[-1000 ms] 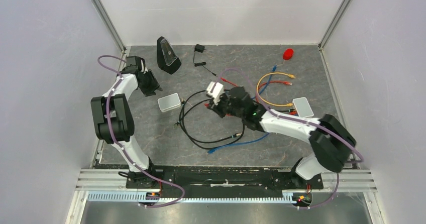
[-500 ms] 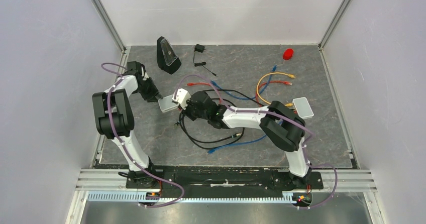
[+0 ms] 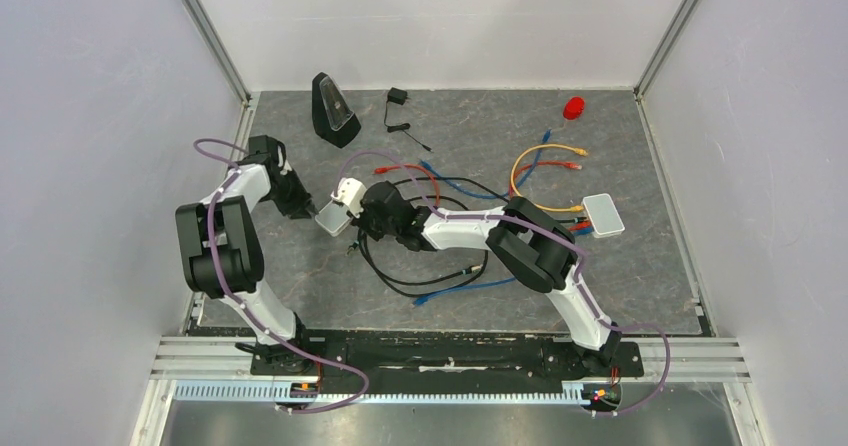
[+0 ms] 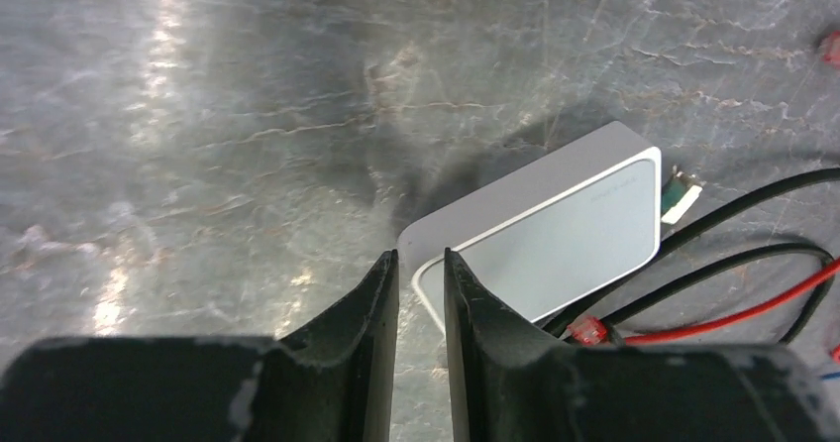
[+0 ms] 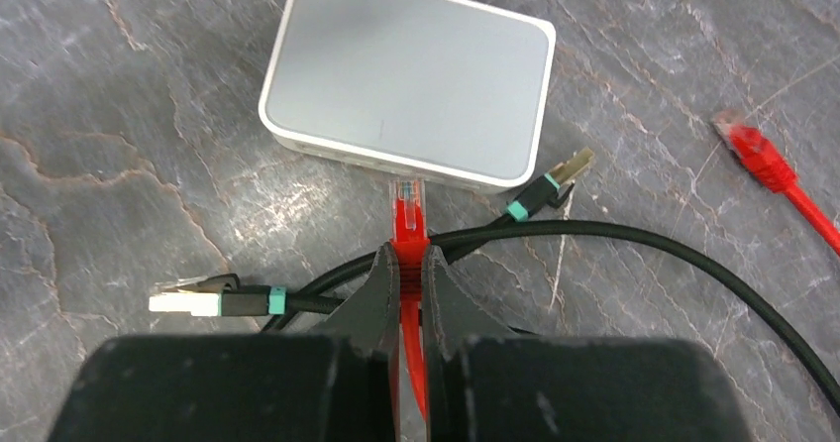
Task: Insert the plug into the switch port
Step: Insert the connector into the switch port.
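The switch box (image 3: 333, 220), flat and pale grey-white, lies left of the table's middle. Its port is in the edge facing my right gripper, but I cannot make out the socket itself. My right gripper (image 5: 409, 254) is shut on the red plug (image 5: 408, 214). The plug's clear tip touches the box (image 5: 406, 75) at the middle of that edge. My left gripper (image 4: 420, 259) has its jaws a narrow gap apart, resting against the left corner of the box (image 4: 565, 229). From above, the left gripper (image 3: 308, 209) is on the box's left and the right gripper (image 3: 354, 212) on its right.
A black wedge-shaped device (image 3: 333, 109) and a black adapter (image 3: 397, 97) stand at the back. A red round object (image 3: 573, 107) and a second white box (image 3: 603, 214) lie right. Black (image 3: 420, 281), yellow (image 3: 540, 166) and blue cables sprawl mid-table. A white-tipped plug (image 5: 188, 301) lies beside my right fingers.
The right arm swung left from the table's middle, carrying the red plug to the box's edge. The left gripper came in to the box's corner and narrowed its jaws. The box shifted slightly nearer.
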Robot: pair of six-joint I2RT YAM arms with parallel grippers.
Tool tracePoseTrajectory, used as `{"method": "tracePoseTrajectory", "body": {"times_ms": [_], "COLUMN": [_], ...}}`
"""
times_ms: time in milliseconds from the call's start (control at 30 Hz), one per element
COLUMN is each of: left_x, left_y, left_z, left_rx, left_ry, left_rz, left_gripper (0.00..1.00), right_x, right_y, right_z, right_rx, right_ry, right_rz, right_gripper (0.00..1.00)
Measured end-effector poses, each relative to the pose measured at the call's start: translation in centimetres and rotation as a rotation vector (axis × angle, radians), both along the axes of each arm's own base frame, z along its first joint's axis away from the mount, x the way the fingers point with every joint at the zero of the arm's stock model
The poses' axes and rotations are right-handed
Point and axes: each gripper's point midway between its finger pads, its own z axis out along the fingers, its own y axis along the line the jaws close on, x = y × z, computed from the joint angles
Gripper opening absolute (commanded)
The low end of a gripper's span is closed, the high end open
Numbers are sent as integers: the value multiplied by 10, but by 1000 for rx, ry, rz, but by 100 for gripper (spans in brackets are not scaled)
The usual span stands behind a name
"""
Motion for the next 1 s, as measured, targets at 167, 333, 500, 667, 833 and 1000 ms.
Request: {"method": "tracePoseTrajectory", "body": {"times_ms": [167,333,500,667,833,1000], "left_x": [1,16,42,53,56,55], "left_y": [14,12,1,-6,-12,-18], "left_z": [9,13,4,-9,-13,-14], "left_rx": [32,-9,-100,-157,-200,-238], "left_ry": [-25,-75,-80,-50,-40,-36], "left_rz": [51,59,21,-3,-20,-32], "left_gripper": [30,33,32,29,28,27], "right_x": [1,6,15,24,29,31], "right_y": [-9,-9,-7,-9,-13,-12], "right_z": [-7,-10,-10,-10,-11,-12], "right_rx": [-42,-68,-87,-107,-129,-150], "right_ry": [7,7,4,7,7,16], "right_rz": [-28,-46,-71,-99,-119,-122], "right_gripper": [0,0,0,0,0,0]}}
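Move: The right hand holds a red plug, its tip close to the switch's long near-right side. The switch's middle is about 3 cm ahead, 4 cm left and 2 cm below. A black plug lies 5 cm ahead and 2 cm right, another 5 cm back and 1 cm left, and a loose red plug some 11 cm ahead and 6 cm right, all on the table. From the empty left hand the switch is about 4 cm right, 1 cm back and 2 cm lower. Still pinched in the right fingers, the red plug keeps its tip close by the switch's side and travels along it towards the forward end, about 3 cm forward with a slight drift right and down, turning a little clockwise. The half-open left fingers first swing slightly left and up, then go some 5 cm forward and down beside the switch's forward corner, rolling about 15 degrees. ##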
